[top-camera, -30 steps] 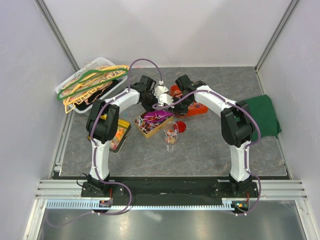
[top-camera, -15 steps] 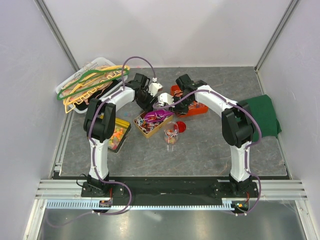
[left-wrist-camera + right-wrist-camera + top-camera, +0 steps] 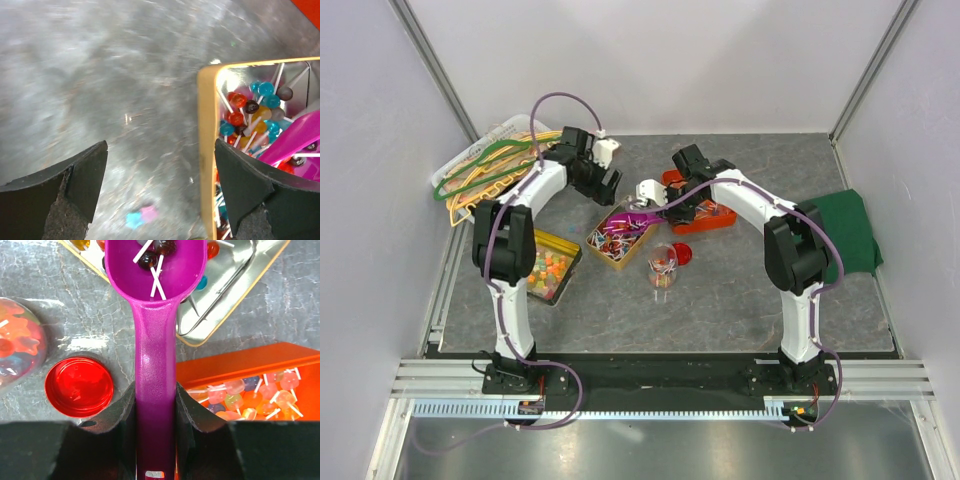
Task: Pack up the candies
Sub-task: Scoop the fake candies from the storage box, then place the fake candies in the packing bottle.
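My right gripper (image 3: 155, 396) is shut on the handle of the purple scoop (image 3: 155, 330). The scoop's bowl holds a few candies (image 3: 152, 255) on sticks above the gold tin (image 3: 227, 287). More candies (image 3: 250, 110) fill that tin (image 3: 620, 238). In the top view the right gripper (image 3: 655, 197) hangs over the tin's far end. My left gripper (image 3: 603, 178) is open and empty, behind and left of the tin. Its right finger (image 3: 245, 185) stands over the tin's rim (image 3: 207, 150). A clear jar (image 3: 662, 266) with candies in it stands in front of the tin.
A round red lid (image 3: 682, 252) lies beside the jar. An orange tray (image 3: 710, 215) of pastel candies sits under the right arm. A yellow tin (image 3: 550, 272) of coloured balls lies at the left. A basket of hangers (image 3: 495, 165) is at the back left, a green cloth (image 3: 850, 235) at the right. One pink and one blue sweet (image 3: 140, 217) lie loose on the table.
The left gripper has opened and pulled away from the gold tin toward the back left. The right gripper has stayed put with the scoop.
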`<state>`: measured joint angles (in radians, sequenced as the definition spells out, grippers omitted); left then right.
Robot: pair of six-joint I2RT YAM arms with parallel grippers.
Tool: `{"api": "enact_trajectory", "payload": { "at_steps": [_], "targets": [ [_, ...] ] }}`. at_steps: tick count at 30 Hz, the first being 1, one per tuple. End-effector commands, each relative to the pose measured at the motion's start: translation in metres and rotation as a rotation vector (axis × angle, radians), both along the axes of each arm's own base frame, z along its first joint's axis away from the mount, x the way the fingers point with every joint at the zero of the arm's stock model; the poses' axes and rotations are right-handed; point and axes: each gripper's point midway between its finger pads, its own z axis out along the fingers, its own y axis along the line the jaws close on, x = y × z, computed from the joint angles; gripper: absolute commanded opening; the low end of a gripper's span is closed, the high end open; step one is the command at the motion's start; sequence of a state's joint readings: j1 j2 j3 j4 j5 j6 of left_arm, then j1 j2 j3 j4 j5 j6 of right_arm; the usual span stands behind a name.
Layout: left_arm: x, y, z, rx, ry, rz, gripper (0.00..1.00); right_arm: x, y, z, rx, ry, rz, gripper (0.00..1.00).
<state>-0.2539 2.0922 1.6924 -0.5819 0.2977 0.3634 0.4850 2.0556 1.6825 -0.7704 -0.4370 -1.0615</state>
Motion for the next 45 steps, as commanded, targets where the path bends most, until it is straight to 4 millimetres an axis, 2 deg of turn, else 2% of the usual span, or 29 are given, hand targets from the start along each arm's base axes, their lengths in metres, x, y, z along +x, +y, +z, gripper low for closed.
{"api": "enact_trajectory", "payload": {
  "at_steps": [1,9,15,18,19,20,21,22,24,26,27,29,30,32,33,35,41,45],
  "targets": [
    [0.013,0.011,0.069,-0.095,-0.105,0.064,0.94,0.016,0.012,0.047,0.099,-0.099,-0.011,0.00],
    [-0.002,0.029,0.083,-0.125,-0.106,0.095,0.94,0.030,0.007,0.055,0.136,-0.111,-0.072,0.00],
    [-0.024,0.037,0.077,-0.131,-0.068,0.078,0.94,0.044,-0.003,0.082,0.205,-0.124,-0.136,0.00],
    [-0.035,0.043,0.068,-0.125,-0.043,0.074,0.94,0.041,-0.010,0.101,0.223,-0.142,-0.140,0.00],
    [-0.038,0.046,0.071,-0.130,-0.045,0.077,0.94,0.039,-0.011,0.106,0.230,-0.142,-0.137,0.00],
    [-0.044,0.048,0.064,-0.130,-0.027,0.077,0.94,0.038,-0.019,0.107,0.227,-0.133,-0.148,0.00],
    [-0.047,0.050,0.064,-0.132,-0.023,0.076,0.95,0.035,-0.023,0.115,0.231,-0.146,-0.146,0.00],
    [-0.050,0.052,0.065,-0.143,-0.022,0.077,0.94,0.032,-0.027,0.115,0.228,-0.141,-0.149,0.00],
    [-0.060,0.056,0.059,-0.139,-0.002,0.075,0.94,0.023,-0.038,0.126,0.232,-0.148,-0.155,0.00],
    [-0.070,0.059,0.055,-0.131,0.008,0.073,0.94,0.010,-0.051,0.122,0.193,-0.133,-0.150,0.00],
    [-0.073,0.060,0.053,-0.127,0.010,0.071,0.94,0.002,-0.057,0.132,0.184,-0.153,-0.149,0.00],
    [-0.080,0.062,0.048,-0.116,0.017,0.073,0.95,-0.014,-0.068,0.127,0.136,-0.145,-0.133,0.00],
    [-0.082,0.063,0.047,-0.112,0.017,0.076,0.95,-0.021,-0.076,0.137,0.114,-0.177,-0.138,0.00],
    [-0.086,0.066,0.040,-0.103,0.021,0.082,0.95,-0.038,-0.088,0.134,0.065,-0.163,-0.128,0.00],
    [-0.087,0.066,0.041,-0.101,0.012,0.080,0.95,-0.045,-0.093,0.141,0.057,-0.176,-0.127,0.00],
    [-0.089,0.068,0.037,-0.095,0.013,0.086,0.95,-0.060,-0.102,0.141,0.017,-0.156,-0.125,0.00],
    [-0.098,0.066,0.032,-0.110,0.015,0.084,0.95,-0.097,-0.120,0.152,-0.020,-0.149,-0.121,0.00],
    [-0.102,0.068,0.026,-0.098,0.017,0.089,0.95,-0.117,-0.131,0.142,-0.058,-0.118,-0.116,0.00]
  ]
}}
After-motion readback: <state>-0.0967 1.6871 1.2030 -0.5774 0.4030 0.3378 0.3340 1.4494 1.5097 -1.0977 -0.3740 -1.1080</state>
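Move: About 12 cm back, 3 cm left and a little below the right hand stands the clear jar; the red lid is 9 cm back and 1 cm right, 8 cm down. The tan lollipop box lies 12 cm left and 4 cm back, the orange tray 5 cm ahead and 5 cm right. From the left hand, the star tray is about 21 cm back, 12 cm left; the tan box 12 cm back, 5 cm right; the jar 20 cm back, 14 cm right. Keeping its grip on the purple scoop's handle, the right hand eases forward some 3 cm, then climbs to about 14 cm up while swinging right and back, lifting the bowl out of the tan box and bringing it high nearer the jar. The open, empty left hand rises leftward off the box's far end, then sinks while drawing back towards the star tray. ##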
